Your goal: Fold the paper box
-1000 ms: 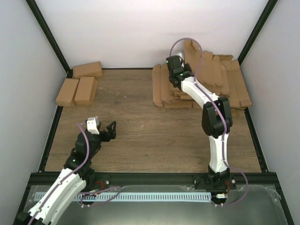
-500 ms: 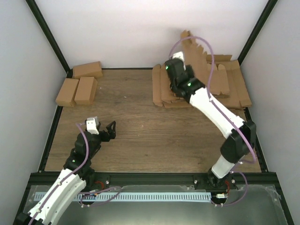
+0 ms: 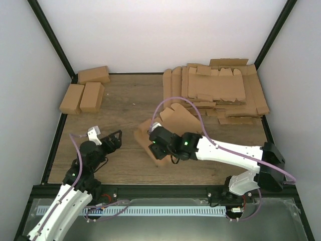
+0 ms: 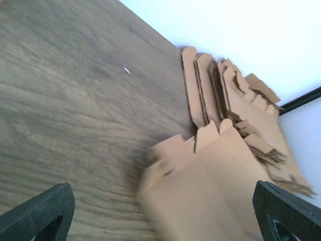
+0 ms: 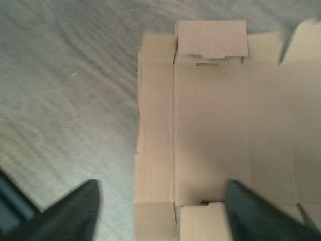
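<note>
The paper box [image 3: 175, 120] is a flat brown die-cut sheet lying on the wooden table near its middle. My right gripper [image 3: 156, 145] hovers over the sheet's near-left corner. In the right wrist view the sheet [image 5: 215, 125] lies flat with its creases and tabs showing, and my right gripper [image 5: 160, 191] stands open, its dark fingers spread either side of the sheet's left edge strip. My left gripper [image 3: 115, 140] is open to the left of the sheet, apart from it. The left wrist view shows the blurred sheet [image 4: 215, 186] ahead between the wide-spread jaws of my left gripper [image 4: 163, 221].
A big stack of flat cardboard blanks [image 3: 215, 90] fills the back right corner, also in the left wrist view as the stack [image 4: 235, 95]. Three folded brown cartons [image 3: 83, 95] sit at the back left. White walls and black frame posts [image 3: 50, 37] close in the table.
My right arm has swung from the stack at the back down to the table's middle, bringing one sheet, and its jaws have opened. My left arm shifted slightly toward me.
</note>
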Tool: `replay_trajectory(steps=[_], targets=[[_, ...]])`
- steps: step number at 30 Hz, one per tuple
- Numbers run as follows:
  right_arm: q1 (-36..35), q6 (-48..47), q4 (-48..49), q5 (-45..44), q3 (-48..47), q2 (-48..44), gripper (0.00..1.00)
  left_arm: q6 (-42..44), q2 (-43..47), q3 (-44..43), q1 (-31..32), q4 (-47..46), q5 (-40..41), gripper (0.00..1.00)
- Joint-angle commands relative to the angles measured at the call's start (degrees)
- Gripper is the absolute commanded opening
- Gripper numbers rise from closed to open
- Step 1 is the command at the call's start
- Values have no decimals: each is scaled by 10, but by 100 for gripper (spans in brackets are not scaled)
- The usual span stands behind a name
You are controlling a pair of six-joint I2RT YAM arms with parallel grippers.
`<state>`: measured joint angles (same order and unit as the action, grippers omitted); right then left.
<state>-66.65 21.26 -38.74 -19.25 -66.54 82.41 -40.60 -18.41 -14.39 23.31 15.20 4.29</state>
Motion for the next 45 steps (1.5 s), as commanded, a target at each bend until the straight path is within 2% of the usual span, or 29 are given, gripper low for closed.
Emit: replay_trajectory(steps=[1, 2, 4, 12, 17, 23, 26, 28, 34, 45], targets=[[2, 65, 102, 136, 46, -46, 81, -121, 11, -23, 2, 48, -72, 100], [3, 66, 109, 135, 53, -50, 86, -137, 7, -28, 1, 51, -82, 100], [14, 64, 114, 143, 61, -58, 89, -155, -5, -39, 2, 59, -101, 100], [134, 50, 120, 206, 113, -96, 91, -184, -111, -41, 2, 38, -186, 100], [226, 46, 143, 246, 159, -120, 91, -202, -188, -9, 8, -23, -261, 100], [321, 47, 201, 282, 219, -122, 92, -248, -204, 40, 34, -121, -286, 100], [366, 51, 229, 329, 243, -111, 92, -287, -214, 79, 36, -215, -308, 90], [381, 54, 239, 347, 254, -106, 92, -292, -221, 87, 38, -232, -305, 85], [385, 53, 246, 342, 265, -107, 92, -305, -265, 97, 45, -292, -300, 83], [385, 49, 247, 342, 279, -146, 92, -292, -468, 68, 68, -421, -322, 67]])
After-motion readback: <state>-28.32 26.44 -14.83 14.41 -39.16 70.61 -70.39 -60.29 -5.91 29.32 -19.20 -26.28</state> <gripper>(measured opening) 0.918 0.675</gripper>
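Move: The flat paper box, just leaving the right fingers, has its middle about 6 cm to that hand's right, 7 cm farther out and roughly 12 cm below. From the left hand the box's middle lies some 22 cm to the right, 3 cm ahead and 12 cm lower. The stack of flats is about 35 cm ahead of the right hand and 31 cm to its right; the finished boxes are some 32 cm ahead of the left hand and 21 cm to its left. The right fingers spread from half open to wide as that hand draws back a little, then it swings about 13 cm right with some 10 cm forward and sinks, ending open over the right-hand part of the flat box. Meanwhile the left hand comes right and down, some 11 cm each way, and slightly back towards the box's near-left edge, its fingers tipping down about 35 degrees and closing to roughly two thirds; whether they touch the cardboard can't be seen. ##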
